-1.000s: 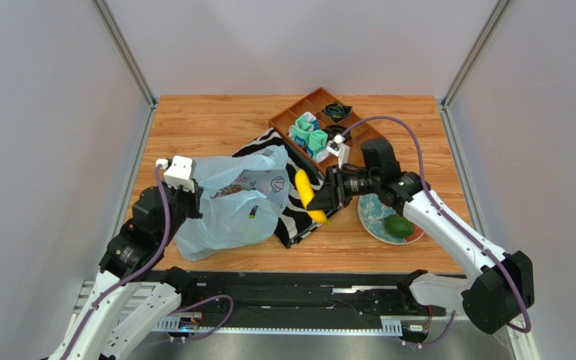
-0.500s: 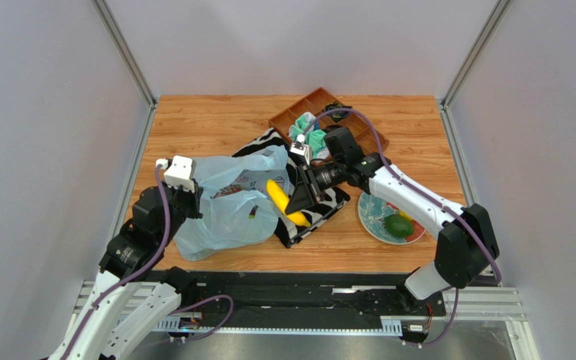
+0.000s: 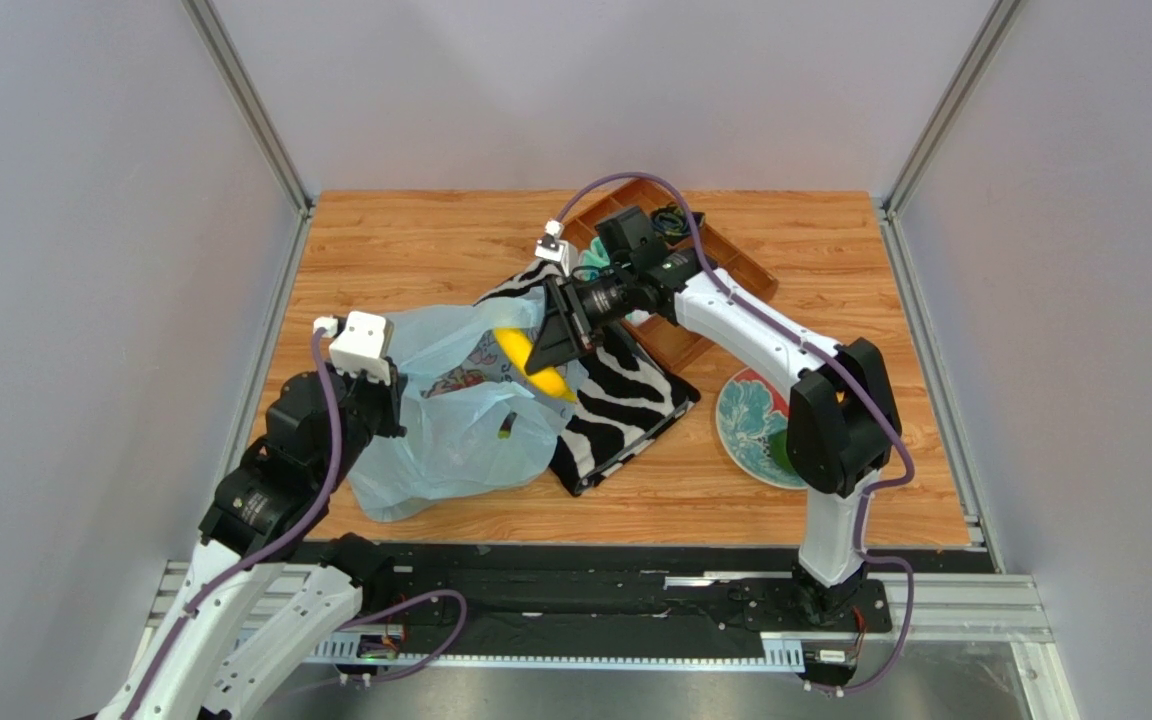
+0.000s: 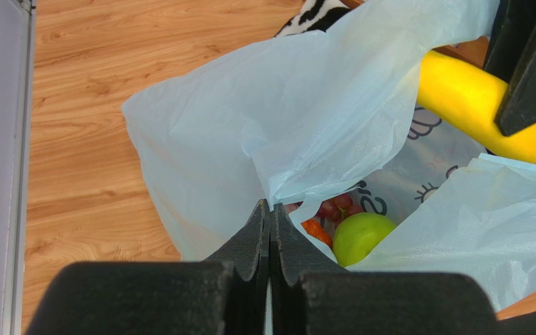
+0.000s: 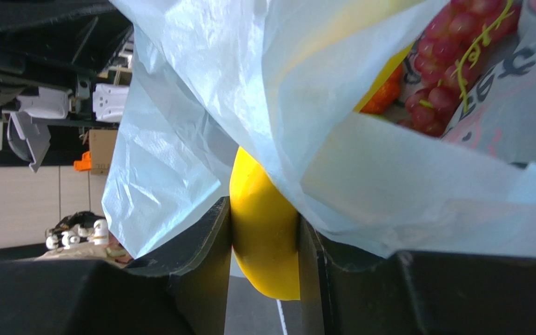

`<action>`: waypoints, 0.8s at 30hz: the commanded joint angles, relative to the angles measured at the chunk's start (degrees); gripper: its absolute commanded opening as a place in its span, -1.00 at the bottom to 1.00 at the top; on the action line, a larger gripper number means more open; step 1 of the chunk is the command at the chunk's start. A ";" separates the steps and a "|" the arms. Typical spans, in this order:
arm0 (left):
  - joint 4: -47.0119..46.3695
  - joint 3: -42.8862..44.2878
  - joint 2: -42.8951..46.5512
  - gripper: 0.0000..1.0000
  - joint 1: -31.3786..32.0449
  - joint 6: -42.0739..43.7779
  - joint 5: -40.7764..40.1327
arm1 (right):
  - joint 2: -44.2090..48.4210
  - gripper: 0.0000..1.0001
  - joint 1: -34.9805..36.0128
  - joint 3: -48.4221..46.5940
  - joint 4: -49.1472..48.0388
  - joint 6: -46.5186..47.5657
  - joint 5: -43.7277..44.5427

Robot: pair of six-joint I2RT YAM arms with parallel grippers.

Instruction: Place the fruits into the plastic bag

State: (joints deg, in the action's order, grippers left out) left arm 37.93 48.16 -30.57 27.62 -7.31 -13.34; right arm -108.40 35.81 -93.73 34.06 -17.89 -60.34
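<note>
The plastic bag (image 3: 455,420) lies open on the left part of the table, light blue and crinkly. My left gripper (image 4: 271,211) is shut on its near rim (image 4: 288,188) and holds the mouth up. Inside lie a green apple (image 4: 360,236) and red grapes (image 4: 334,208); the grapes (image 5: 452,49) also show in the right wrist view. My right gripper (image 5: 264,234) is shut on the yellow banana (image 5: 267,230), whose far end reaches under the bag's upper flap. Seen from above, the banana (image 3: 534,375) and right gripper (image 3: 552,348) sit at the bag's mouth.
A zebra-striped cloth (image 3: 624,398) lies right of the bag. A wooden compartment tray (image 3: 740,273) stands at the back, partly behind the right arm. A patterned plate (image 3: 745,413) sits at the right, with a dark green fruit (image 3: 784,447) half hidden by the arm.
The right arm has swung left with the banana, from over the zebra cloth to the bag's mouth. The left gripper has stayed put on the bag's rim.
</note>
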 commanded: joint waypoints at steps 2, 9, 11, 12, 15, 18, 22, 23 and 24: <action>-1.19 0.18 -0.37 -1.00 0.07 0.81 0.86 | -0.93 -0.97 -0.22 -4.01 -6.62 -5.74 4.34; -1.19 0.18 -0.81 -1.00 0.07 0.89 0.95 | -3.22 -0.99 4.95 -1.81 -13.05 -7.60 16.55; -1.11 0.18 -0.90 -1.00 0.07 0.81 0.95 | -3.31 -0.99 6.37 -0.49 -14.54 -8.39 18.40; -1.11 0.27 -0.90 -1.00 0.07 0.81 0.86 | -3.31 -0.99 7.59 0.04 -15.86 -8.74 20.07; -1.02 0.18 -0.72 -1.00 0.07 0.72 0.69 | -2.61 -0.99 10.05 2.32 -19.02 -10.06 22.88; -1.02 0.27 -0.63 -1.00 0.07 0.72 0.69 | -2.17 -0.99 12.52 4.08 -20.35 -10.41 25.51; -1.02 0.18 -0.55 -1.00 0.07 0.63 0.69 | -2.61 -0.97 14.72 4.88 -19.83 -10.41 29.30; -0.93 0.18 -0.37 -1.00 0.07 0.63 0.69 | -2.69 -0.94 15.51 4.96 -20.00 -10.50 29.83; -0.93 0.18 -0.46 -1.00 0.07 0.63 0.69 | -2.78 -0.92 15.95 4.79 -19.83 -10.24 30.62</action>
State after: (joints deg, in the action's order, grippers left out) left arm 37.93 48.16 -31.18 27.62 -7.31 -13.13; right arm -111.55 50.39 -88.88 17.93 -27.59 -34.98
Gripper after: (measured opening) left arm 0.007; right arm 0.364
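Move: The right hand holds the banana at the near edge of the bag's mouth. The middle of the mouth is about 10 cm to its left, 3 cm back and 8 cm lower. Inside the bag, the grapes lie some 14 cm left, 2 cm back and 17 cm down, and the green apple 8 cm left, 7 cm back and equally low. The left hand, pinching the rim, has the mouth about 10 cm to its right, 2 cm ahead and 10 cm below. Keeping its grip on the banana, the right hand first swings some 3 cm forward at the bag's edge, then goes left, down and back into the mouth, ending about 8 cm farther left and 6 cm lower, its fingers tipping down some 10 degrees. The left hand stays put, still pinching the rim. ##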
